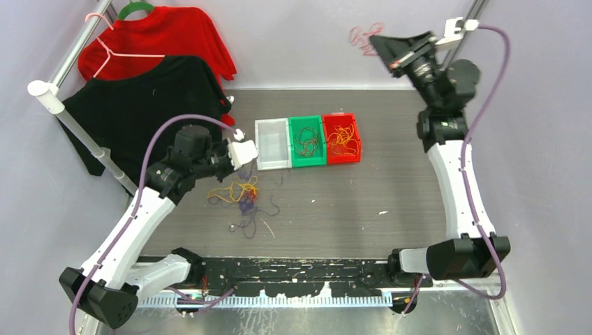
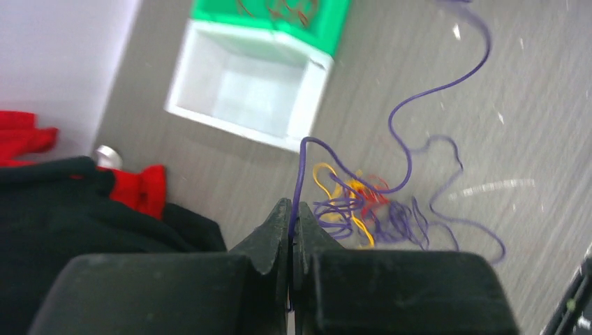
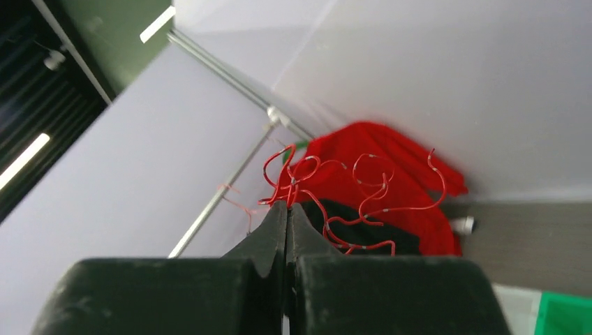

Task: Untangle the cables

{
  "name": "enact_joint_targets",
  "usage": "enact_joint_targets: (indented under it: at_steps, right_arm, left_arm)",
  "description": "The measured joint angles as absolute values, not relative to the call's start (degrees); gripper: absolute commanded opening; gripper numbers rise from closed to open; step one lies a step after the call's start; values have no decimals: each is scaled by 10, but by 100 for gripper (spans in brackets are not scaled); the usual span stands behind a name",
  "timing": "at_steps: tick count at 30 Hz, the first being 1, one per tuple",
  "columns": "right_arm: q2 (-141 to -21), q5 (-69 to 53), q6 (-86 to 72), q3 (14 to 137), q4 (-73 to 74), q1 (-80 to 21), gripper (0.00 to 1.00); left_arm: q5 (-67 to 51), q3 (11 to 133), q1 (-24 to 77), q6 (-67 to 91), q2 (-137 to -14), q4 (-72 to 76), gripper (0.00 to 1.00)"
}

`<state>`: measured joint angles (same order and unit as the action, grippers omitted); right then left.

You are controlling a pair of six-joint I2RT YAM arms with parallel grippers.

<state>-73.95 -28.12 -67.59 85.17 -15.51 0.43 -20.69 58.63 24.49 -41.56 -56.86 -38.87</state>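
Observation:
A tangle of thin orange, purple and red cables (image 1: 239, 192) lies on the table left of centre. My left gripper (image 1: 241, 159) hovers well above it, beside the white bin. In the left wrist view that gripper (image 2: 292, 209) is shut on a purple cable (image 2: 301, 171), which dangles free, clear of the tangle (image 2: 363, 206). My right gripper (image 1: 375, 39) is raised high at the back, shut on a bunch of red cables (image 1: 361, 36). In the right wrist view the red cables (image 3: 349, 188) curl out from its fingertips (image 3: 287, 208).
Three bins stand in a row behind the tangle: white (image 1: 260, 146), green (image 1: 292, 125) and red (image 1: 356, 132), the last two with cables inside. A red shirt (image 1: 167, 35) and a black shirt (image 1: 132, 112) hang on a rack (image 1: 70, 122) at the left.

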Motion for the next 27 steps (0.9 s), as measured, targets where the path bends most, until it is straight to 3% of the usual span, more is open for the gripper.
enact_joint_targets:
  at_steps: [7, 17, 23, 27]
  right_arm:
    - [-834, -251, -537, 850, -24, -115, 1]
    - [-1011, -136, -335, 869, 142, -210, 1]
    - [-1082, -82, -267, 869, 183, -238, 22]
    - [-1084, -66, -246, 872, 190, -243, 54]
  left_arm:
    - [-209, 746, 245, -333, -654, -366, 0]
    - [-197, 825, 245, -284, -764, -362, 0]
    - [-184, 841, 245, -285, -813, -361, 0]
    - [-175, 863, 245, -285, -848, -361, 0]
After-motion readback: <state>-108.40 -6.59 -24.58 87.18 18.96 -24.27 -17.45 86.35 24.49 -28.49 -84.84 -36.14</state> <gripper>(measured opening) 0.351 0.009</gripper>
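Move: The right gripper, raised high with the red cable, has the green bin about 11 cm ahead, 12 cm to its left and some 52 cm below. The red bin stands about 9 cm to the right of that bin, the white one 9 cm to its left. From the left gripper, holding a purple cable, the white bin lies roughly 20 cm ahead, 8 cm right and 20 cm down; the remaining tangle is about 4 cm ahead and 22 cm below. Swing the right gripper down about 40 cm, bearing left and somewhat forward, tipping the fingers downward as you go; slow over the green bin and open there to let go of the red cable. Meanwhile carry the pinched purple cable with the shut left gripper some 11 cm forward and a little right towards the white bin, rising first, then easing down. ##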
